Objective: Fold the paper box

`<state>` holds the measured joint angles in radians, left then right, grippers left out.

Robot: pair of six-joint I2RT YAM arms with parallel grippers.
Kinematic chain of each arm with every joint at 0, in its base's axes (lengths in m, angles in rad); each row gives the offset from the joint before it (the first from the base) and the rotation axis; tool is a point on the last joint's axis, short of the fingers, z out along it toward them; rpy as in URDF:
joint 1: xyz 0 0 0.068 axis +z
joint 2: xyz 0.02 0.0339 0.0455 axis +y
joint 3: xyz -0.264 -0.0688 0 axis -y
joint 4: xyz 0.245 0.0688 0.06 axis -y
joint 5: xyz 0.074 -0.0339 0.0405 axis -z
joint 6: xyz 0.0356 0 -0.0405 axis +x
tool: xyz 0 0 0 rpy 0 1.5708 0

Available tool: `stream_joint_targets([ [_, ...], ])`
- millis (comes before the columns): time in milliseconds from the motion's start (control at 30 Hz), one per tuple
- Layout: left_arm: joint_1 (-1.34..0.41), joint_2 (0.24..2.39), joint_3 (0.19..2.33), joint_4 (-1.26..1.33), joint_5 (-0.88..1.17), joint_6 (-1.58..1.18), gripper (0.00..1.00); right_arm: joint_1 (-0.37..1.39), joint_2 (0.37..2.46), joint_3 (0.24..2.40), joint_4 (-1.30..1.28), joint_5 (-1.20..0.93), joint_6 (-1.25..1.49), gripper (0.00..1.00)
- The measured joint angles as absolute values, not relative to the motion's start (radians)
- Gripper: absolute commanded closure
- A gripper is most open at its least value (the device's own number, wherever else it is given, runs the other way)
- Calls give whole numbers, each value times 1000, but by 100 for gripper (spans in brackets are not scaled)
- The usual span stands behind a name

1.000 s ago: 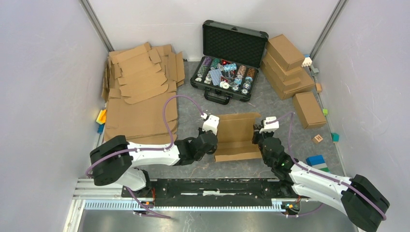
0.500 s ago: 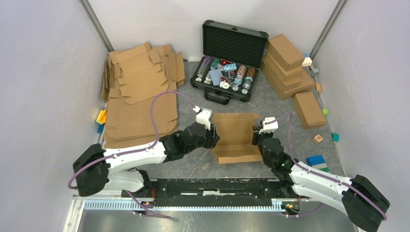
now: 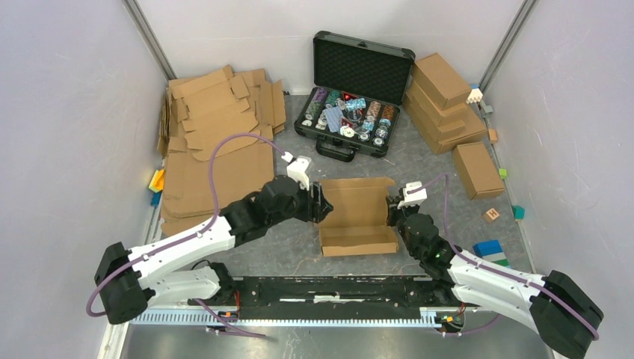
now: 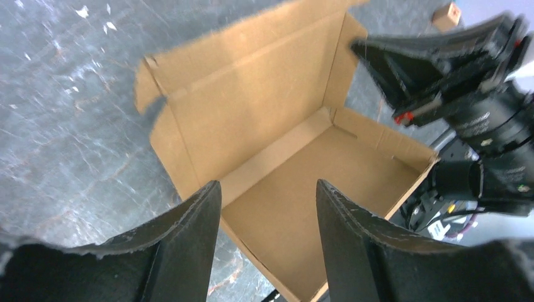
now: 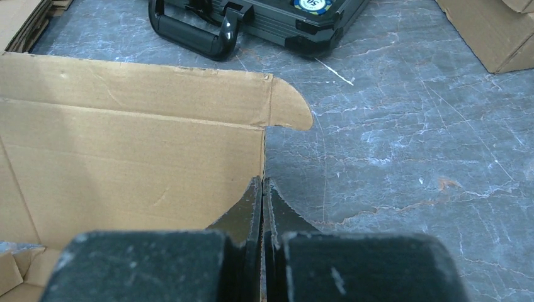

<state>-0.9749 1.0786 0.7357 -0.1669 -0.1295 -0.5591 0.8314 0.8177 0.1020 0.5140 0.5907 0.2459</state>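
Note:
The paper box (image 3: 357,213) lies in the middle of the table as a shallow open tray, its lid panel raised at the far side. My left gripper (image 3: 318,204) hangs open at the box's left wall. In the left wrist view the box (image 4: 302,207) shows between the spread fingers of that gripper (image 4: 267,189), which hold nothing. My right gripper (image 3: 394,217) is at the box's right wall. The right wrist view shows the right gripper (image 5: 262,182) shut on the thin upright edge of the box's (image 5: 126,170) side wall.
A pile of flat cardboard blanks (image 3: 217,149) covers the left side. An open black case of chips (image 3: 355,97) stands at the back, with its handle (image 5: 189,34) just beyond the box. Finished boxes (image 3: 445,105) are stacked at the back right. Small coloured blocks (image 3: 490,247) lie at the right.
My left gripper has opened and let go of the box's left side, and that arm has risen. The box has shifted slightly left. The right gripper stays shut.

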Motion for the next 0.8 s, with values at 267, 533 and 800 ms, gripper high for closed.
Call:
stream_joint_targets([
  [267,-764,1122,945,-285,6,-503,32,831,814,97,522,575,237,100],
  [533,-707,1403,1193,-365,157,-325,30,831,815,95,530,557,228,100],
  [800,-707,1763,1457,-507,403,-128,40,831,814,94,533,541,218,100],
])
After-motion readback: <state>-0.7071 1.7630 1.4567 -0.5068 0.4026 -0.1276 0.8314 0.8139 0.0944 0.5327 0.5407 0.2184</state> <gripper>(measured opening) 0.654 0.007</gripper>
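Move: Standing open and leaning back, the paper box's lid carries its top flap about 8 cm ahead of the left hand, 8 cm to its right and some 4 cm lower. The lid panel is 2 cm ahead, 8 cm right and 6 cm down; the box tray is 6 cm back, 9 cm right and 12 cm down. The chip case sits 24 cm ahead, 6 cm right. From the right hand the flap is 5 cm ahead, 8 cm left, 3 cm up. Arching over the lid's upper left corner, the left hand climbs about 6 cm while heading forward, then sinks some 7 cm as it swings right. It ends about 10 cm farther out at the top flap, turned roughly 25 degrees clockwise, fingers still open; contact can't be seen. The right hand keeps its pinch on the lid's right edge, all but still. ##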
